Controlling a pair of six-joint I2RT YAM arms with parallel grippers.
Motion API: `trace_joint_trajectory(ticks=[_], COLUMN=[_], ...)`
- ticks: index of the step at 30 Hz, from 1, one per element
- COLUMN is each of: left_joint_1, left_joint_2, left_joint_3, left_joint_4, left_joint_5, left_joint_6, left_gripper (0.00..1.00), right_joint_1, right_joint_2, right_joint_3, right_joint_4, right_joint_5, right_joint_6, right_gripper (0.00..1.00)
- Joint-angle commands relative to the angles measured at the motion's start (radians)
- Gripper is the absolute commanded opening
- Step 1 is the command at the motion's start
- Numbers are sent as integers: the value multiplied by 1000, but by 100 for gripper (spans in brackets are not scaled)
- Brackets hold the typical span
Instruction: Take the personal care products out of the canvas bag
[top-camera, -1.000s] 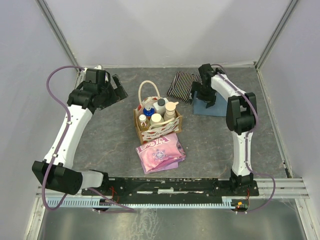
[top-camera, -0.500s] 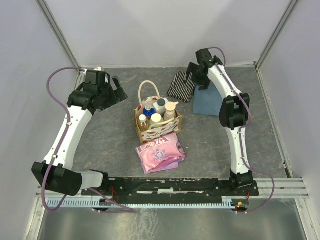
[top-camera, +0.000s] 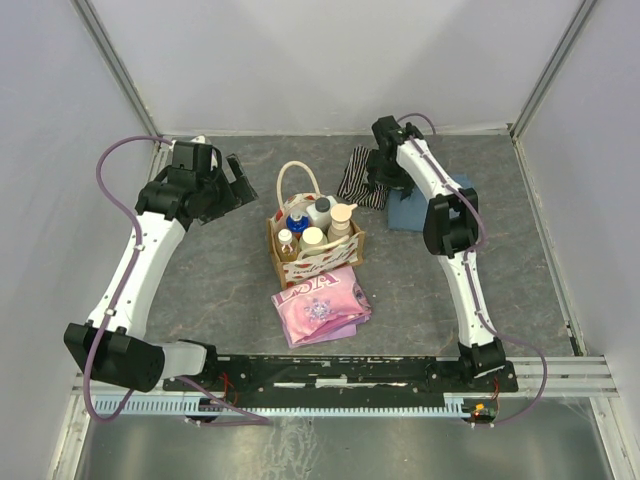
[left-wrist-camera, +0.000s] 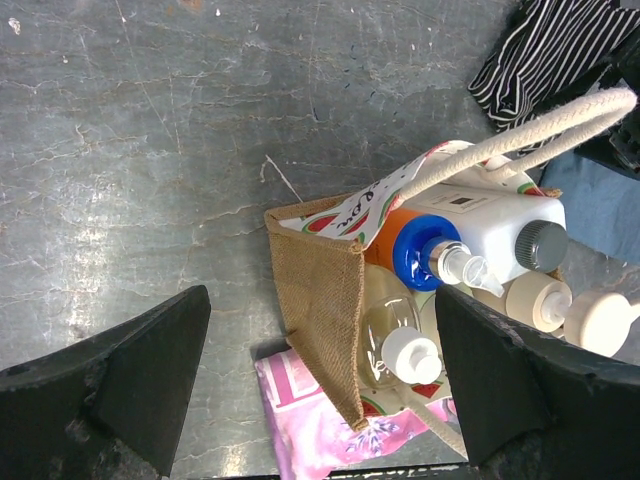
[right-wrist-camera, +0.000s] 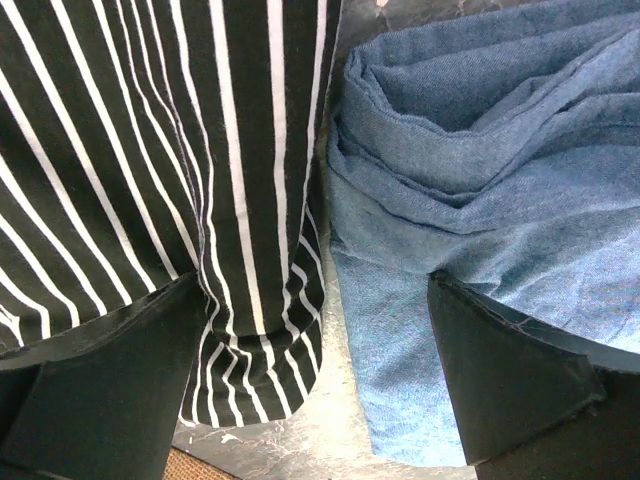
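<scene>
The canvas bag (top-camera: 322, 263) stands mid-table with its looped handle (top-camera: 296, 175) upright. Several personal care products stand in it: a white bottle with a grey cap (top-camera: 320, 210), a beige pump bottle (top-camera: 341, 220), an orange bottle with a blue pump (top-camera: 297, 222) and a small amber bottle (top-camera: 287, 240). My left gripper (top-camera: 237, 180) hovers open to the bag's left, apart from it. Its wrist view looks down on the bag's side wall (left-wrist-camera: 320, 300), the blue pump (left-wrist-camera: 425, 255) and a clear white-capped bottle (left-wrist-camera: 395, 340). My right gripper (top-camera: 376, 186) is down, open, on two cloths at the back.
A striped black-and-white cloth (top-camera: 355, 172) (right-wrist-camera: 150, 150) and a folded blue cloth (top-camera: 412, 212) (right-wrist-camera: 480, 180) lie side by side behind the bag. A pink folded cloth (top-camera: 320, 305) (left-wrist-camera: 310, 420) lies against the bag's near side. Grey walls enclose the table.
My right arm has swung left, from above the blue cloth down to the seam between the striped and blue cloths. The left arm and the bag have not moved.
</scene>
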Motion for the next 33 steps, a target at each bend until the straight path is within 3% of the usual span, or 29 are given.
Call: trace_joint_trajectory(ticks=[1, 12, 18, 25, 33], left_joint_1=[1, 0, 0, 0, 1], left_joint_2=[-17, -31, -26, -25, -23], left_joint_3=[3, 46, 44, 23, -5], left_joint_4=[15, -37, -49, -39, -16], left_joint_5=[31, 12, 19, 38, 59], left_joint_6=[6, 21, 21, 11, 0], left_gripper=[99, 99, 99, 99, 99], right_joint_1=[-14, -208, -295, -274, -138], right_joint_2=[14, 63, 87, -30, -104], right_joint_3=[-13, -2, 95, -101, -111], right_joint_4=[-64, -55, -82, 77, 154], right_joint_5=[93, 103, 82, 17, -6], right_joint_6=[2, 3, 0, -9, -203], right_gripper=[100, 100, 100, 100, 100])
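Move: Under the open right fingers, the striped cloth's middle lies about 7 cm to the left and 2 cm ahead, and the blue cloth's middle some 12 cm to the right and 5 cm back, both about 2 cm below. The canvas bag stands roughly 20 cm to that hand's left, 17 cm back. From the left hand, the striped cloth is about 21 cm ahead, 26 cm right and 24 cm below. Dragging the striped cloth with its left finger and pushing the blue cloth along with the other, the right hand sweeps about 17 cm right, away from the bag, easing some 3 cm forward at table height. It turns clockwise about 20 degrees, then reverses some 4 cm left and turns halfway back, fingers still wide open and the left one still on the striped cloth. ##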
